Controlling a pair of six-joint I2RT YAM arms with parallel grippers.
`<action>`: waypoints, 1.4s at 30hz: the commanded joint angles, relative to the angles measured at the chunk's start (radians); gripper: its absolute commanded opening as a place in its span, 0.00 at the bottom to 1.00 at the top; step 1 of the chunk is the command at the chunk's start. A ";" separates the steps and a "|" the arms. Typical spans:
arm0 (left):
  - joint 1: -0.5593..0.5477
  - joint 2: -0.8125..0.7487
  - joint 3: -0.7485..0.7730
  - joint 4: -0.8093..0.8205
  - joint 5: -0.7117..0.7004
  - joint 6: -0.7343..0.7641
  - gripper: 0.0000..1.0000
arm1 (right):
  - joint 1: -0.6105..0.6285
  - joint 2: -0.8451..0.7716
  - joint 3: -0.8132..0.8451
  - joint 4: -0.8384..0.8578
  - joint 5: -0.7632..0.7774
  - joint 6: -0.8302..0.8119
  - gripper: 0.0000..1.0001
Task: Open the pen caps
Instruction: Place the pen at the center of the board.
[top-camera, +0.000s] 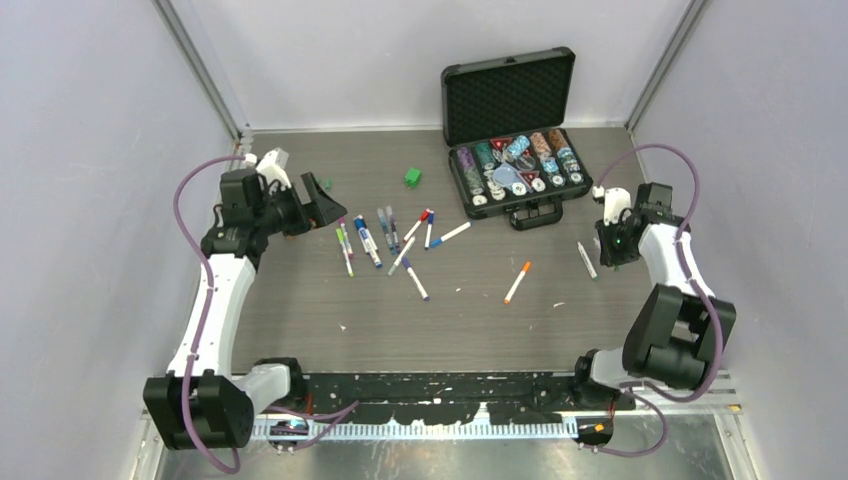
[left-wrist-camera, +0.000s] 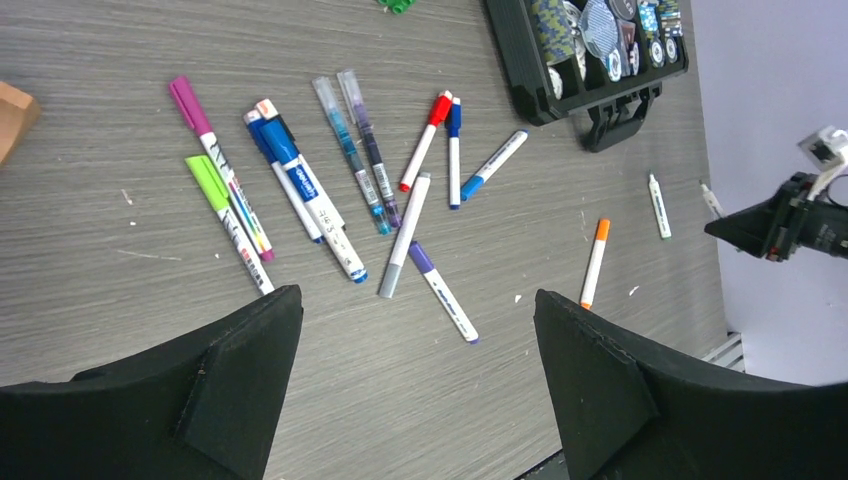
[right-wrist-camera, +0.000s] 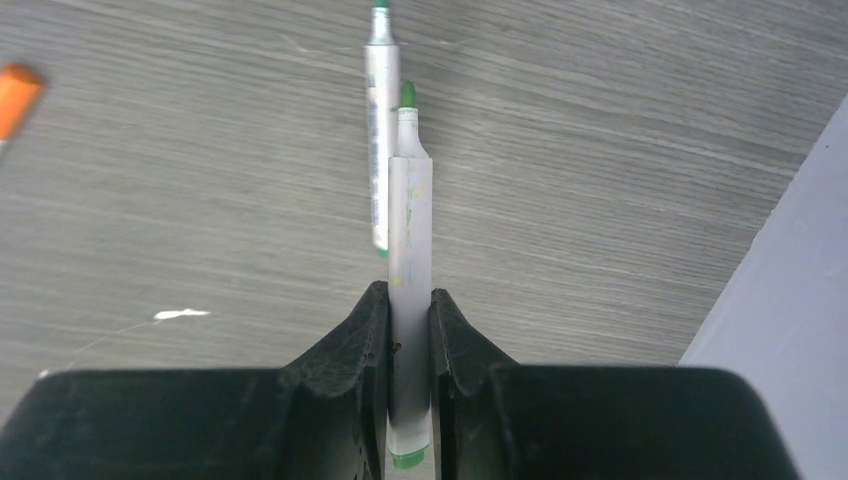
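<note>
Several pens (top-camera: 385, 238) lie loose mid-table, capped in pink (left-wrist-camera: 188, 103), lime (left-wrist-camera: 208, 180), red (left-wrist-camera: 440, 107), purple (left-wrist-camera: 421, 257) and orange (left-wrist-camera: 602, 229). My left gripper (top-camera: 322, 203) hangs at the table's left, above and left of the cluster. In the left wrist view it (left-wrist-camera: 415, 300) is open and empty over bare wood just below the pens. My right gripper (right-wrist-camera: 410, 292) is shut on a white-barrelled pen (right-wrist-camera: 410, 230) whose green tip is bare. It sits low at the right (top-camera: 612, 243), beside a green-tipped pen (right-wrist-camera: 378, 150) lying on the table.
An open black case (top-camera: 515, 215) of poker chips stands at the back right. A small green cube (top-camera: 412, 177) sits behind the pens. An orange-capped pen (top-camera: 517, 282) lies alone between the cluster and the right arm. Grey walls close in both sides.
</note>
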 joint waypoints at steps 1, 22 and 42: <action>-0.004 -0.031 0.025 0.030 0.015 0.022 0.89 | -0.016 0.094 0.013 0.104 0.101 -0.045 0.05; -0.004 -0.026 0.023 0.027 0.010 0.025 0.89 | -0.020 0.359 0.147 0.134 0.093 -0.027 0.23; -0.004 -0.031 0.026 0.025 0.008 0.028 0.89 | -0.019 0.353 0.163 0.129 0.098 -0.008 0.42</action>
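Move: The right gripper already holds an uncapped green pen. Its bare landing spot lies about 6 cm ahead, 3 cm to the right and 7 cm below. The first green pen, already laid down, is some 6 cm ahead and 2 cm to the left; the orange pen is about 24 cm left and 1 cm back; the case handle is roughly 20 cm ahead and 17 cm left. From the idle left gripper the spot is far off, about 78 cm right, 2 cm ahead and 22 cm below. Lower the right gripper about 6 cm towards the bare board beside the first green pen, easing right as you sink and tipping the fingers some 10 degrees steeper. Near the board, slide forward about 3 cm with only a slight further drop, keeping the pen pinched. Then open the fingers partway to let go of the pen and stay there, one finger on each side. ##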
